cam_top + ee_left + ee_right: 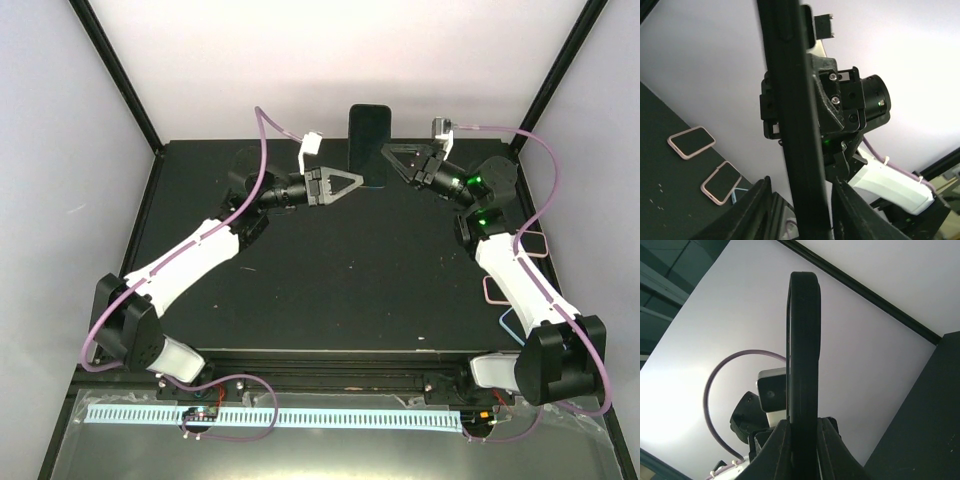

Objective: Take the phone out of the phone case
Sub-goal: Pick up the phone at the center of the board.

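Observation:
A dark phone in its black phone case [368,140] stands upright above the back edge of the table. My right gripper [390,152] is shut on its right side. In the right wrist view the jaws sit on either side of the cased phone's thin edge [802,340] at my right gripper [802,440]. My left gripper [358,180] reaches the phone's lower left side. In the left wrist view the cased phone [795,125] runs between the fingers [752,210] of my left gripper [802,210], with slim gaps on both sides. I cannot tell phone from case.
Two pink-rimmed phone cases [533,245] [497,290] and a light blue one [512,322] lie on the black table [340,280] beside the right arm. The left wrist view also shows the pink cases [690,141] [722,182]. A black frame post [120,75] stands at the back left.

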Controlling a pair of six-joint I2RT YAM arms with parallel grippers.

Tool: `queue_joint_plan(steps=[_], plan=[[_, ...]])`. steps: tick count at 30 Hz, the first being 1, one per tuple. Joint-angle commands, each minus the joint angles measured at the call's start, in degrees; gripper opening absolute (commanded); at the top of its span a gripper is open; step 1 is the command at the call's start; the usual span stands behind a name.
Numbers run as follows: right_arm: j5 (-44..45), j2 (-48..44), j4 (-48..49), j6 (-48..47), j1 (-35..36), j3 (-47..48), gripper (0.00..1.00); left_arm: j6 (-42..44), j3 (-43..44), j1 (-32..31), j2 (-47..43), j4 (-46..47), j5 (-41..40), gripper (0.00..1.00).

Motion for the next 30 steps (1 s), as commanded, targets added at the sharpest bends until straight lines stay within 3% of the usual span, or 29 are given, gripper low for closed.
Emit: queue_joint_plan(steps=[1,6,9,11,15,18,19,24,30], plan=[[1.03,-0.79,3.9,-1.44,0.4,1.22,0.01,-0.1,2.56,-0.4,0.12,4.28,0.83,0.29],[-1.06,-1.97,1.03,-7.91,0.46,1.74,0.01,2.93,2.69,-0.41,-0.97,3.62,2.16,0.05],[-2.79,-3.57,-2.79,-12.5,0.39,1.61,0.03,5.3,2.83,-0.23,-1.9,2.21,3.33,0.01],[-3.78,-4.49,-4.33,-14.62,0.41,1.49,0.1,7.01,2.58,-0.03,-2.7,1.26,4.65,0.02],[-7.82,-6.34,-11.35,-22.51,0.34,2.93,0.47,10.91,2.22,0.84,-4.84,-2.23,8.52,0.01],[-8.94,-8.83,-27.73,-36.62,0.3,6.99,0.9,17.13,2.1,1.87,-7.63,-8.09,11.65,0.01],[-8.56,-9.76,-32.91,-41.36,0.3,8.24,0.99,20.05,2.11,2.11,-8.58,-10.82,12.51,0.02],[-6.3,-12.66,-54.05,-62.23,0.3,14.38,1.0,32.55,1.0,3.09,-15.19,-22.05,15.14,0.01],[-4.92,-15.49,-64.5,-72.05,0.32,17.45,1.0,42.65,-0.48,3.75,-20.54,-33.39,15.48,0.02]])
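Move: The phone hangs well above the table in the right fingers, its lower left edge already between the still-open left fingers. Its middle is about 5 cm ahead of the left hand, 3 cm right and 3 cm up; from the right hand it lies some 2 cm left, 1 cm ahead and 1 cm up. The right fingertips themselves are about 4 cm ahead of the left hand, 5 cm right and 2 cm higher. Nothing else is close. The phone gets pinched by its left edge as the left fingers close almost in place; both hands then draw back together and the right fingers open wide, letting go. The left keeps its grip and goes about 9 cm back, then also left and slightly up, rolling some 25 degrees. The empty right hand backs off about as far and a little up, wrist rolling and fingers tipping down. ##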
